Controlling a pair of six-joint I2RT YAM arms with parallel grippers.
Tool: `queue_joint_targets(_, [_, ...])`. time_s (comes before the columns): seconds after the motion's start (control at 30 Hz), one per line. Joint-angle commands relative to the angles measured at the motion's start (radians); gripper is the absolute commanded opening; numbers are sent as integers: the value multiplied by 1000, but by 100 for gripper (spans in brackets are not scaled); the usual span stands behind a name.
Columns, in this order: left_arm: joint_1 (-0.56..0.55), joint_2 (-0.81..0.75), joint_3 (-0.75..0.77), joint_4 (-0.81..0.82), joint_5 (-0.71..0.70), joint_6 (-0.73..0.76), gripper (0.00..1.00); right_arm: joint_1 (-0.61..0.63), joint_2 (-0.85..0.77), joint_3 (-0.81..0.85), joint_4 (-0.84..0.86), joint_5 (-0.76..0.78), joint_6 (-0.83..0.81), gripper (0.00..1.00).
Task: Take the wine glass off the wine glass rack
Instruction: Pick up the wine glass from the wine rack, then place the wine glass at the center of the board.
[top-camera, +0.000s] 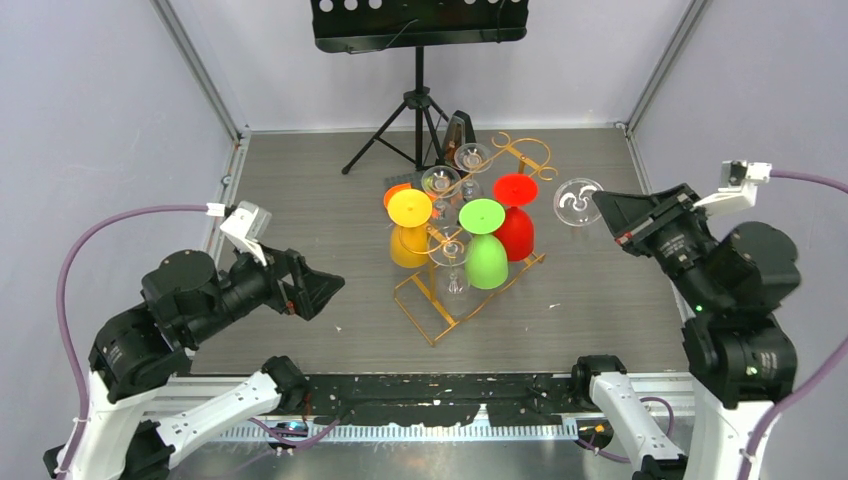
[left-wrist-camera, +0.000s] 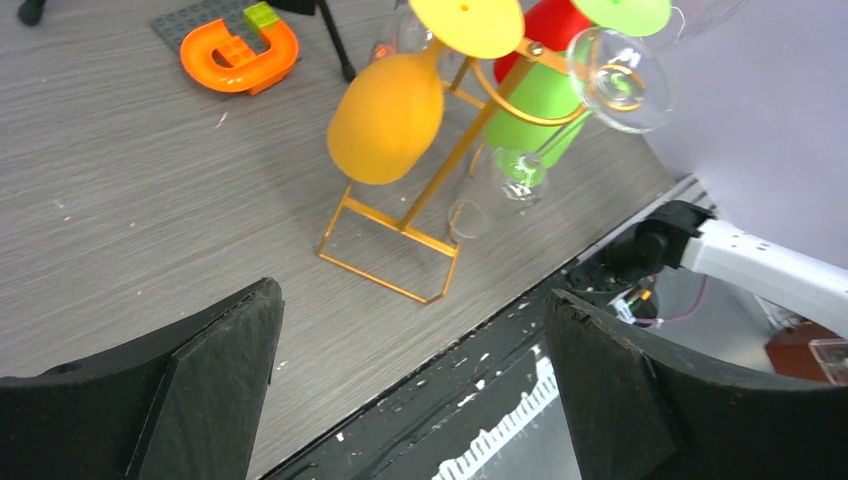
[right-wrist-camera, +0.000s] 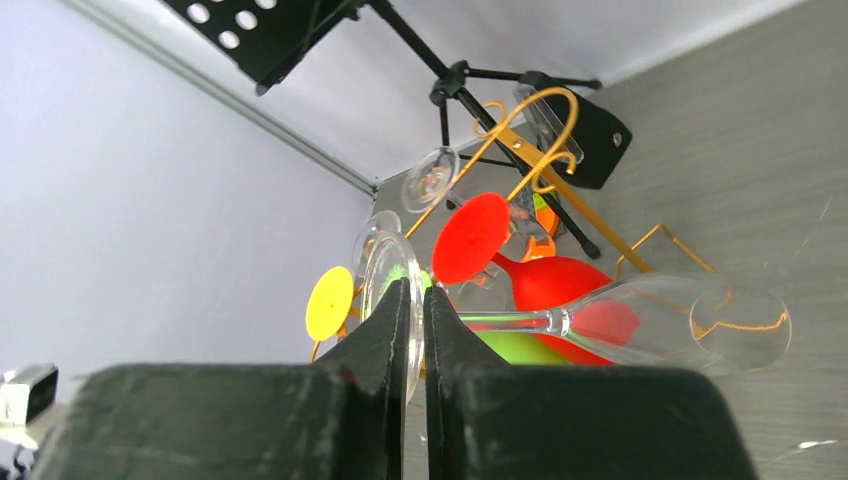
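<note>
The gold wire wine glass rack (top-camera: 440, 312) stands mid-table, also seen in the left wrist view (left-wrist-camera: 385, 250) and the right wrist view (right-wrist-camera: 545, 130). Yellow (top-camera: 410, 230), green (top-camera: 486, 250) and red (top-camera: 515, 215) glasses and some clear ones hang upside down on it. My right gripper (right-wrist-camera: 417, 290) is shut on the round foot of a clear wine glass (right-wrist-camera: 690, 322). The glass hangs upside down in the air, right of the rack and apart from it (top-camera: 578, 200). My left gripper (left-wrist-camera: 410, 300) is open and empty, raised at the near left (top-camera: 325, 290).
A black tripod music stand (top-camera: 418, 25) is at the back, with a small dark object (top-camera: 458, 130) beside its legs. An orange U-shaped toy on a grey plate (left-wrist-camera: 238, 50) lies behind the rack. The table's front rail (left-wrist-camera: 480, 380) runs under my left gripper.
</note>
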Motion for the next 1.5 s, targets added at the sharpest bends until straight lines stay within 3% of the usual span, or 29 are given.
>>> queue_joint_targets(0.0, [-4, 22, 75, 37, 97, -11, 100, -1, 30, 166, -73, -74, -169, 6])
queue_joint_targets(0.5, [-3, 189, 324, 91, 334, -119, 100, 14, 152, 409, 19, -348, -389, 6])
queue_joint_targets(0.9, [42, 308, 437, 174, 470, -221, 100, 140, 288, 500, 192, -385, -489, 6])
queue_joint_targets(1.23, [256, 317, 336, 377, 703, -406, 100, 556, 408, 527, 222, -154, -733, 6])
queue_joint_targets(1.47, [325, 329, 278, 443, 766, -457, 100, 749, 394, 357, 406, -122, -900, 6])
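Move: The right hand already holds the clear wine glass by its foot, bowl hanging. The open left gripper it is taken towards lies roughly 41 cm to its left, 8 cm back and 8 cm lower. On the rack, the red glass hangs 7 cm ahead and 11 cm left of the right hand, the green one 2 cm ahead and 16 cm left, both about 16 cm lower. From the left hand the held glass is 38 cm right, 11 cm ahead, about level; the yellow glass 12 cm ahead, 13 cm right, 8 cm lower. Leftwards and up, after first drawing back about 5 cm, the right hand carries the glass across above the rack towards the left gripper, some 16 cm over, turning its fingers leftward and keeping its pinch on the foot. The left hand, still wide open, rises about 14 cm and shifts right, rolling until its fingers point level at the glass. ##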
